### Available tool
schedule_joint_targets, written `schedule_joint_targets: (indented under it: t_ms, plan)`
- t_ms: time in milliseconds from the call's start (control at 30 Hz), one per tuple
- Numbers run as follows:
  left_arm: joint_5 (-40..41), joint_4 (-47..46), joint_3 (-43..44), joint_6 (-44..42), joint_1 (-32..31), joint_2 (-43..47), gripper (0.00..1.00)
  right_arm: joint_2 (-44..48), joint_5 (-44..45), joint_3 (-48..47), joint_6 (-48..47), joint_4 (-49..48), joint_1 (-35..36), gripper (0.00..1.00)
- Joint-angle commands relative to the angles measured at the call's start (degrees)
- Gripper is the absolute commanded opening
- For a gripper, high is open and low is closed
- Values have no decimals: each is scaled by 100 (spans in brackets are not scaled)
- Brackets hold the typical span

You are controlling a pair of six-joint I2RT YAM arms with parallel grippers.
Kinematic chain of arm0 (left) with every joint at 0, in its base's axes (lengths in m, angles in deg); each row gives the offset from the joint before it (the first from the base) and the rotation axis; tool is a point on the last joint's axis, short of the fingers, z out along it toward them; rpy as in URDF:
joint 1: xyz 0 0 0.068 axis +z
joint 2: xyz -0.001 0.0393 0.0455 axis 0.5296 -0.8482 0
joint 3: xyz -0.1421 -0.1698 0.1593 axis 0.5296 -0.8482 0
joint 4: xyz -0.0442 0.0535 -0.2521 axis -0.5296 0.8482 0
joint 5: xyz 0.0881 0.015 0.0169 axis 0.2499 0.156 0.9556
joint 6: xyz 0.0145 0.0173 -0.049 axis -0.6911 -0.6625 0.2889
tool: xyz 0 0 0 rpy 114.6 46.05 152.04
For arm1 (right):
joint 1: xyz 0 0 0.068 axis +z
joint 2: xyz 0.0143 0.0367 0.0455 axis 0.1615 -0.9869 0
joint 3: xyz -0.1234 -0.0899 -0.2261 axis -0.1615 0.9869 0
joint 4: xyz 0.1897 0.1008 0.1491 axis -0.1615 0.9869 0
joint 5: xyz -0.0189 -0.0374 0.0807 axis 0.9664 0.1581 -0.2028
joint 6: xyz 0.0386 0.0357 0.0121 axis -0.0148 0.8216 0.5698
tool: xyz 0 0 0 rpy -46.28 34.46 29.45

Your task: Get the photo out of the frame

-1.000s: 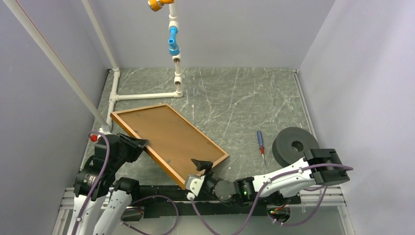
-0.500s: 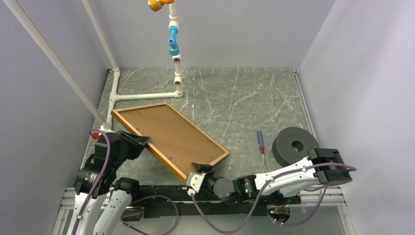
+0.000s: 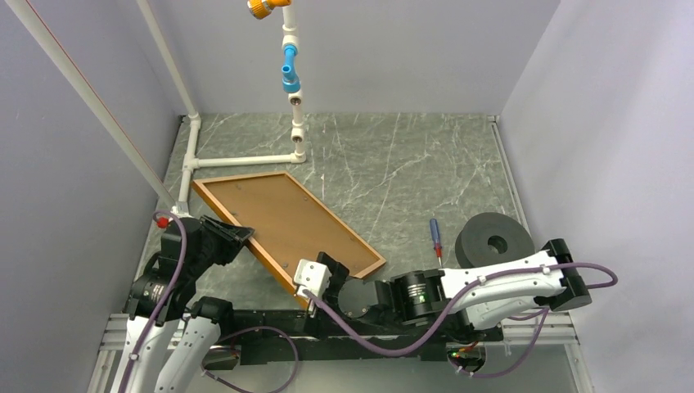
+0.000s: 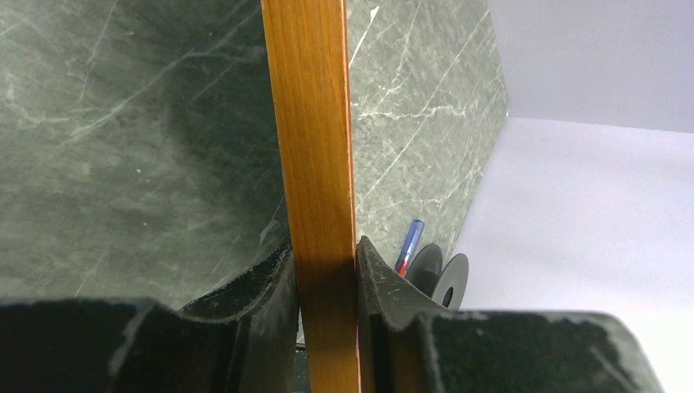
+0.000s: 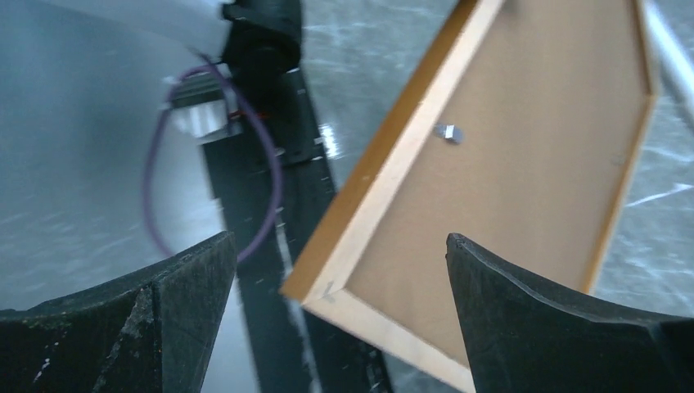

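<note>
The frame (image 3: 335, 219) lies back side up and tilted, its brown backing board (image 3: 282, 219) showing. The photo is hidden under that board. My left gripper (image 3: 243, 236) is shut on the frame's left edge; in the left wrist view the wooden rail (image 4: 311, 147) runs straight between the pressed pads (image 4: 376, 278). My right gripper (image 3: 315, 274) hovers open over the frame's near corner. The right wrist view shows that corner (image 5: 327, 286) and the backing board (image 5: 524, 164) between the wide-apart fingers (image 5: 524, 311), with a small metal tab (image 5: 448, 132) on the board.
A red-and-blue screwdriver (image 3: 436, 237) and a thick black disc (image 3: 493, 243) lie at the right. A white pipe structure (image 3: 245, 160) with a blue fitting (image 3: 290, 70) stands behind the frame. Walls close in on the left, right and back.
My right gripper has shifted left along the frame's near edge and opened wide. The left gripper has kept its hold, and the frame has moved slightly away.
</note>
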Motion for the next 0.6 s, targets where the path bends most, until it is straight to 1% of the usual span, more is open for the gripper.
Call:
schedule_joint_targets:
  t_ms: [0,67,167,267,400,500,567]
  plan:
    - [-284,-437,326,-257,-29,-34,0,270,-1426,-708,1022,1367,-1,100]
    - [-285,-458,331,-226,-25,-34,0,184,-1250,-1176,1380,1701,-10,100]
    - [-278,-484,326,-146,-29,-4,0,-428,-406,-2384,1754,2645,-11,100]
    - [-299,-516,311,-89,-29,-3,0,-1367,614,-3946,2234,3738,-10,100]
    - [-343,-502,318,-76,-30,-15,0,-2632,1187,-5587,2317,4894,-8,100]
    - [-359,-489,346,-95,-30,-12,0,-3616,1685,-6586,2515,5972,-20,100]
    - [-360,-472,341,-83,-30,18,0,-4353,1838,-7205,2568,6538,-47,98]
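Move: The frame, which the left hand still grips by its raised side, has its middle roughly 13 cm ahead of the open right hand, 5 cm to its left and 10 cm lower. A small metal tab near the raised side is about 7 cm ahead of the right hand, 7 cm left and 6 cm below. From the left hand, the frame's middle is level with it, some 9 cm to the right and 6 cm below. The open right hand climbs about 10 cm and swings left over the frame's near end, turning clockwise some 20 degrees. ##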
